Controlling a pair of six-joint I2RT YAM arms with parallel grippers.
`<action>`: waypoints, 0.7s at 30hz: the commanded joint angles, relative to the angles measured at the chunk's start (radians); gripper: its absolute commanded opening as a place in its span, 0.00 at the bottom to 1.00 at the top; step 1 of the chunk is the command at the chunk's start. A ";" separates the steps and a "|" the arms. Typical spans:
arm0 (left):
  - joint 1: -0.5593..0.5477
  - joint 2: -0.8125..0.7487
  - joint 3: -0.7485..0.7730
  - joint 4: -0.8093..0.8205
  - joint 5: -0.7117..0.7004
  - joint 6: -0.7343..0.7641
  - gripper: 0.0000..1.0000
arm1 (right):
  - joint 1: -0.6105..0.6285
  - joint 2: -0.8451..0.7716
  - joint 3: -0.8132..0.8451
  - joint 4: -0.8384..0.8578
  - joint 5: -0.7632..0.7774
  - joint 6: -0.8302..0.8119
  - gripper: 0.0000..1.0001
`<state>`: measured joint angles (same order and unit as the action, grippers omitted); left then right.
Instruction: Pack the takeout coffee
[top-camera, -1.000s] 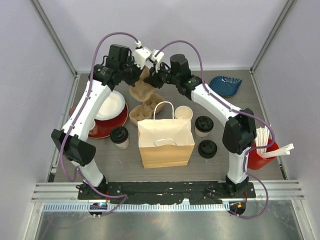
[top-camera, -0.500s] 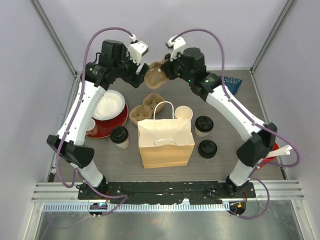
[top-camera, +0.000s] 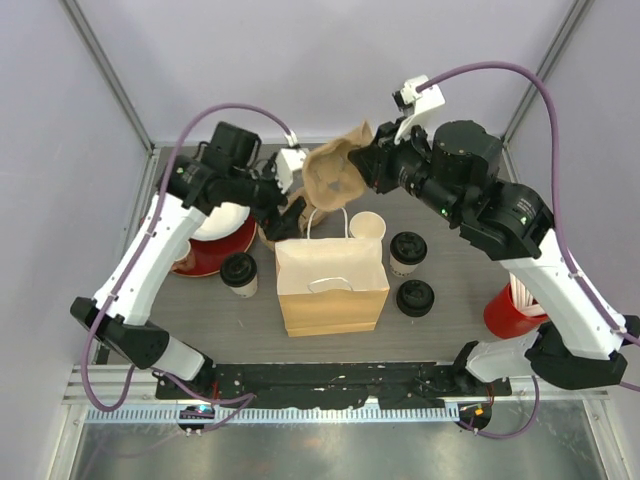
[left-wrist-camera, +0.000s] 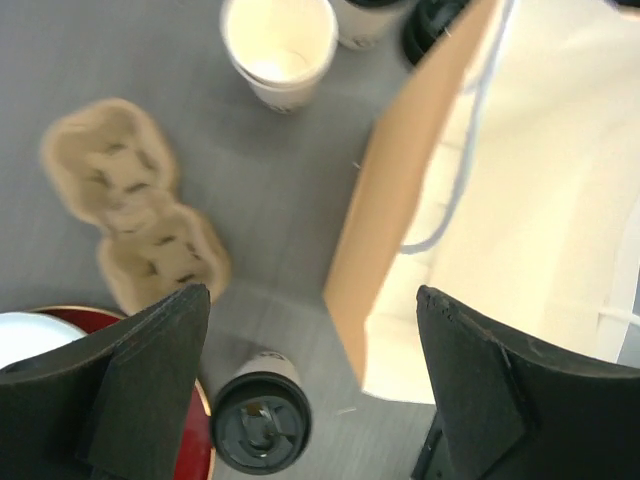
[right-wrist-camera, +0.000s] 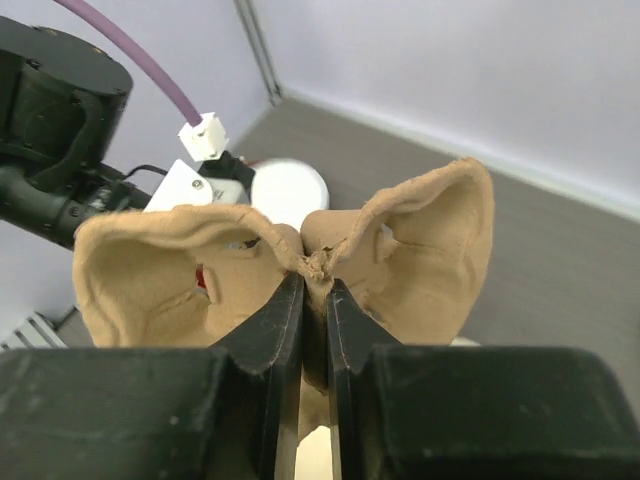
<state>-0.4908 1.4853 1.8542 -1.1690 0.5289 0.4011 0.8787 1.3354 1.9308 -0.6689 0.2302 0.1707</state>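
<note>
Two takeout coffee cups with black lids stand on the table, one left of the bag and one right of it. The brown paper bag stands open between them. My right gripper is shut on the middle ridge of a brown pulp cup carrier, held in the air behind the bag. My left gripper is open and empty, above the table by the bag's back left corner. A second carrier lies on the table below it.
An open white cup without a lid stands behind the bag. Loose black lids sit at the bag's right. A red plate with white dishes is at the left. A red holder is at the right edge.
My left gripper opened and moved level toward the bag. My right arm lifted one carrier up and away to the right.
</note>
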 joint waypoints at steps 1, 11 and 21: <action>-0.064 0.007 -0.095 -0.008 0.025 0.081 0.88 | 0.014 -0.007 -0.006 -0.216 0.020 0.148 0.01; -0.097 0.049 -0.171 0.048 -0.033 0.068 0.62 | 0.023 -0.151 -0.145 -0.218 -0.136 0.268 0.01; -0.115 -0.051 -0.265 0.064 -0.023 -0.028 0.00 | 0.045 -0.157 -0.243 -0.228 -0.189 0.363 0.01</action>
<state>-0.5938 1.5085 1.6386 -1.1290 0.5014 0.4274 0.9066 1.1595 1.7424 -0.9092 0.0753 0.4706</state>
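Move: The far rim of the paper bag, near its left corner, is about 8 cm below the left hand, 3 cm back and 2 cm right. A lidded cup stands some 10 cm left and 3 cm back; the carrier on the table is about 11 cm straight ahead. The bag's mouth lies around 8 cm back, 5 cm left and 25 cm below the right hand; the empty cups are roughly 6 cm ahead, 3 cm right. Left sinks 8 cm, pinching the bag's rim; right carries the held carrier 10 cm back and down, tipping. ##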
